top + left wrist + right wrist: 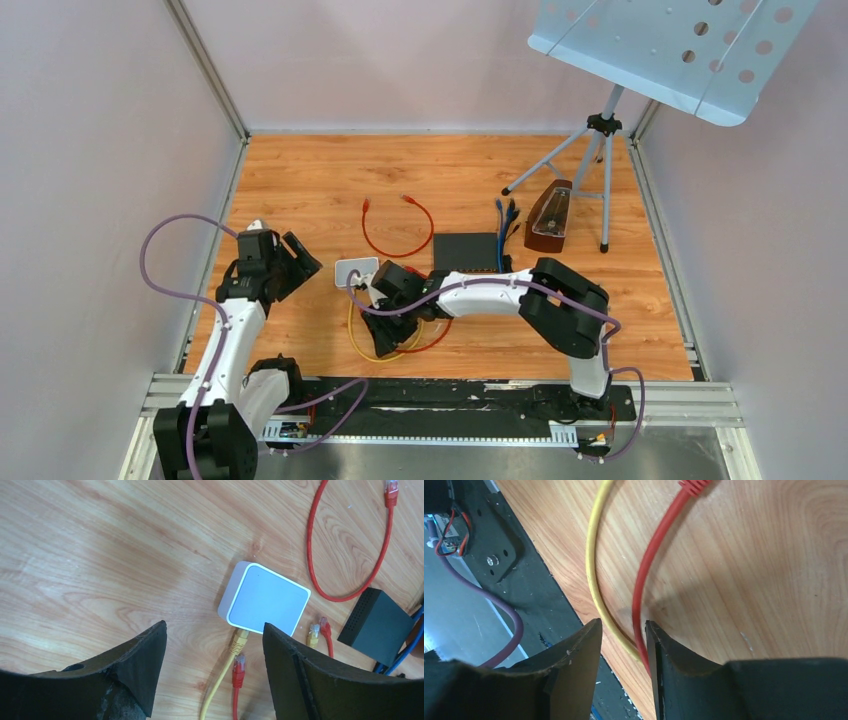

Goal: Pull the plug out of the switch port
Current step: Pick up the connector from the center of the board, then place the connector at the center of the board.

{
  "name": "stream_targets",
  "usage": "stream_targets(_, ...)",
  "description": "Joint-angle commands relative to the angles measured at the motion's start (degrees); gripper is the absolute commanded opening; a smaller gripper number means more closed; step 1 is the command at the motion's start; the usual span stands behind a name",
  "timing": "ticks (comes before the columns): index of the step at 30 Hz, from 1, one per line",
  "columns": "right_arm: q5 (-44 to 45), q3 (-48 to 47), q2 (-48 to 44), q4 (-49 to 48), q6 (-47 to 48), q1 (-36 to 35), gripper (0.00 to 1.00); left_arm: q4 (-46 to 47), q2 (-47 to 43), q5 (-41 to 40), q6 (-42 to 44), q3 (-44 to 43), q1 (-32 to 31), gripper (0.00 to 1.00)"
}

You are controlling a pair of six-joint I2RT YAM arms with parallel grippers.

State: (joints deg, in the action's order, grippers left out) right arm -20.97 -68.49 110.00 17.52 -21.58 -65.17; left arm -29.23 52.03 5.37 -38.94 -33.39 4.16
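A small white box (265, 600) lies on the wooden floor with a yellow plug (239, 641) seated in its near side. A red plug (239, 666) lies loose beside the yellow one, touching nothing. A black switch box (375, 625) sits further right with blue cables (410, 645) beside it. My left gripper (215, 630) is open above the floor, just short of the white box (356, 270). My right gripper (623, 625) is open near the table's front edge, with the yellow cable (591, 565) and red cable (649, 570) running under its gap.
A loose red cable loop (395, 230) lies behind the boxes. A second yellow plug (313, 632) and a second red plug (326, 627) lie between the white box and the black box (466, 252). A metronome (548, 215) and a music stand tripod (600, 150) stand at the back right.
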Motion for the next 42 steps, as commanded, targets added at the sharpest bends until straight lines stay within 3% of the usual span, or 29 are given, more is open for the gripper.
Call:
stream_targets(1, 6.32, -2.95, 2.74, 3.05, 2.66, -1.53, 0.41, -1.70, -1.48, -3.66, -0.91, -1.84, -0.03, 0.79)
stream_targets(5, 12.67, -3.32, 2.81, 4.69, 3.04, -2.77, 0.38, -2.20, -1.63, -4.01, -0.91, -1.89, -0.03, 0.83)
stream_targets(13, 17.11, -6.83, -2.11, 8.19, 4.37, -3.08, 0.00, -2.95, -2.20, -5.05, -0.87, -2.21, 0.04, 0.90)
stream_targets(17, 14.87, -12.60, -7.77, 12.87, 7.82, -3.08, 0.00, -3.61, -2.40, -5.19, -0.71, -2.32, 0.05, 0.99)
stream_targets(23, 25.87, -20.00, -13.46, 18.22, 11.01, -2.44, 0.00, -3.64, -2.59, -5.19, -0.75, -2.25, 0.06, 1.00)
stream_targets(27, 27.92, -24.87, -13.88, 18.26, 14.02, -0.92, 0.00, -3.28, -2.86, -5.19, -0.96, -1.82, 0.06, 1.00)
stream_targets(34, 32.24, -37.98, -4.83, 16.53, 19.67, 2.40, 0.00, -2.86, -2.82, -4.03, -0.79, -1.87, 0.06, 1.00)
stream_targets(42, 26.39, -53.71, 14.26, 12.98, 21.04, 12.22, 0.00, -2.01, -2.71, -0.39, -0.50, -1.46, 0.06, 1.00)
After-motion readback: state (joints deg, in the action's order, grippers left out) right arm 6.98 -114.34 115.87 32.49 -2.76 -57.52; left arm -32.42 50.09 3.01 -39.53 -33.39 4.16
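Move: The freed red cable's near stretch lies almost between my right fingers, about 1 cm ahead and 1 cm below; its loose plug is some 9 cm ahead and 5 cm left. From that hand, the white box stands about 15 cm ahead and 7 cm left, and the black box about 19 cm ahead and 17 cm right. From my left hand, that stretch of cable is roughly 14 cm back, 18 cm right and 8 cm below. I ease my right hand a little forward and down and pinch the red cable along its length, away from the plugs. Then I lift it steeply, over 20 cm, and carry it forward and slightly left, sinking a few centimetres at the last while my fingers swing forward some 40 degrees. My left hand just opens wider. ##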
